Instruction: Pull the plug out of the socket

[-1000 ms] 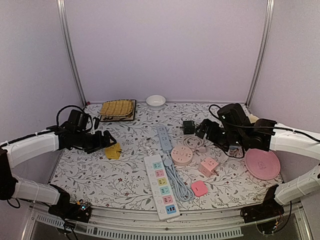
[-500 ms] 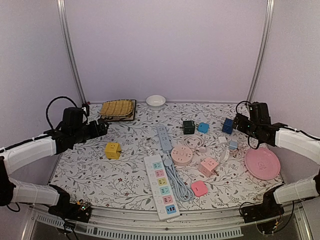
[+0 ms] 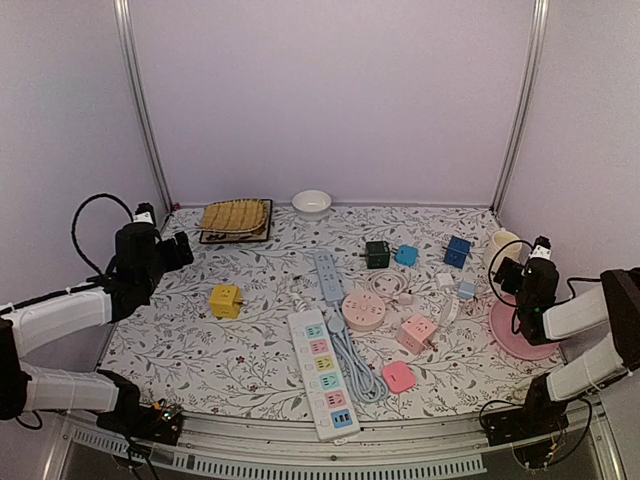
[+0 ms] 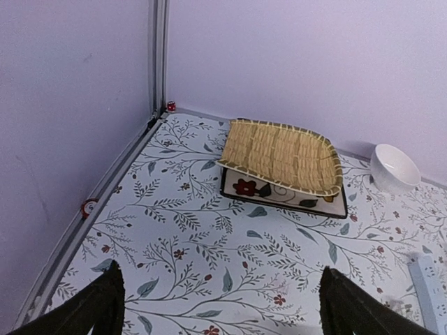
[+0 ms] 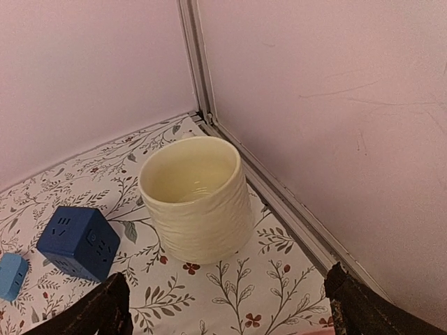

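Note:
A round pink socket lies at mid-table with a white cable and plug coiled beside it. A pink cube socket sits to its right with a white plug next to it; I cannot tell whether either plug is seated. A yellow cube socket stands alone on the left. My left gripper is open and empty above bare tablecloth at the far left. My right gripper is open and empty at the far right, near a cream cup.
A long white power strip and a grey-blue strip lie mid-table. Dark green, light blue and blue cubes stand at the back right. A pink plate, a woven basket tray and a white bowl sit by the edges.
Both arms have drawn back from the middle of the table to the sides. The left gripper moved away from the yellow cube; the right arm cleared the cubes it was covering.

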`<state>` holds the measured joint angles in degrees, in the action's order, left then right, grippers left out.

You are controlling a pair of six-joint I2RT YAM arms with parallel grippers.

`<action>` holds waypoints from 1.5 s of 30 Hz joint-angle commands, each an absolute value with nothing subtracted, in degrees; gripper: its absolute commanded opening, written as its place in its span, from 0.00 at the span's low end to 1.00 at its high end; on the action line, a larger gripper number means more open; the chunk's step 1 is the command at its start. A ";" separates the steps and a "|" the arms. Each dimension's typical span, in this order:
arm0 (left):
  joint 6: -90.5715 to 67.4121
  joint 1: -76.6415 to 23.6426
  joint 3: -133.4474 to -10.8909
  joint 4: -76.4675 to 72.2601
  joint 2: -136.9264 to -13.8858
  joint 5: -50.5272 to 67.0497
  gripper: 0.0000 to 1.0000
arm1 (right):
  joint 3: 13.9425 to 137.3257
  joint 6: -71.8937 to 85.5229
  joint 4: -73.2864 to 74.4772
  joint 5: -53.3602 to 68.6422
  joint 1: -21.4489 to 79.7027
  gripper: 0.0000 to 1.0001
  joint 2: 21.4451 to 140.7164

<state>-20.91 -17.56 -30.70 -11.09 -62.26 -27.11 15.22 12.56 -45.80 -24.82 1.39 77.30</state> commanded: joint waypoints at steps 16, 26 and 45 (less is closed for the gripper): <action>-1.20 -11.73 -14.86 -53.30 -73.08 -31.13 0.97 | 12.70 -1.32 -75.67 -6.86 1.33 0.99 87.74; -0.14 -5.61 -15.48 -58.32 -77.41 -16.73 0.97 | 12.97 -1.30 -75.50 -6.68 1.34 0.99 87.76; 0.91 -2.06 -13.59 -75.45 -88.97 -12.35 0.97 | 13.22 -1.23 -74.99 -6.13 1.12 0.99 87.92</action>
<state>0.54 -2.61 -13.15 -71.09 -88.82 -12.10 12.03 -1.08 -73.65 -6.87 1.43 87.20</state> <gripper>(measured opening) 0.971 0.988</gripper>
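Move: Neither hand goes for anything. The emptied white socket strip has its middle about 29 cm right of the left hand, 17 cm back and 16 cm below. The loose yellow plug lies some 9 cm right of the left hand, 4 cm back and 15 cm below. From the right hand, the strip's middle is roughly 40 cm left, 17 cm back and 9 cm down. Both open, empty hands swing about 5 cm left to rest, the left sinking as far, the right rising. ##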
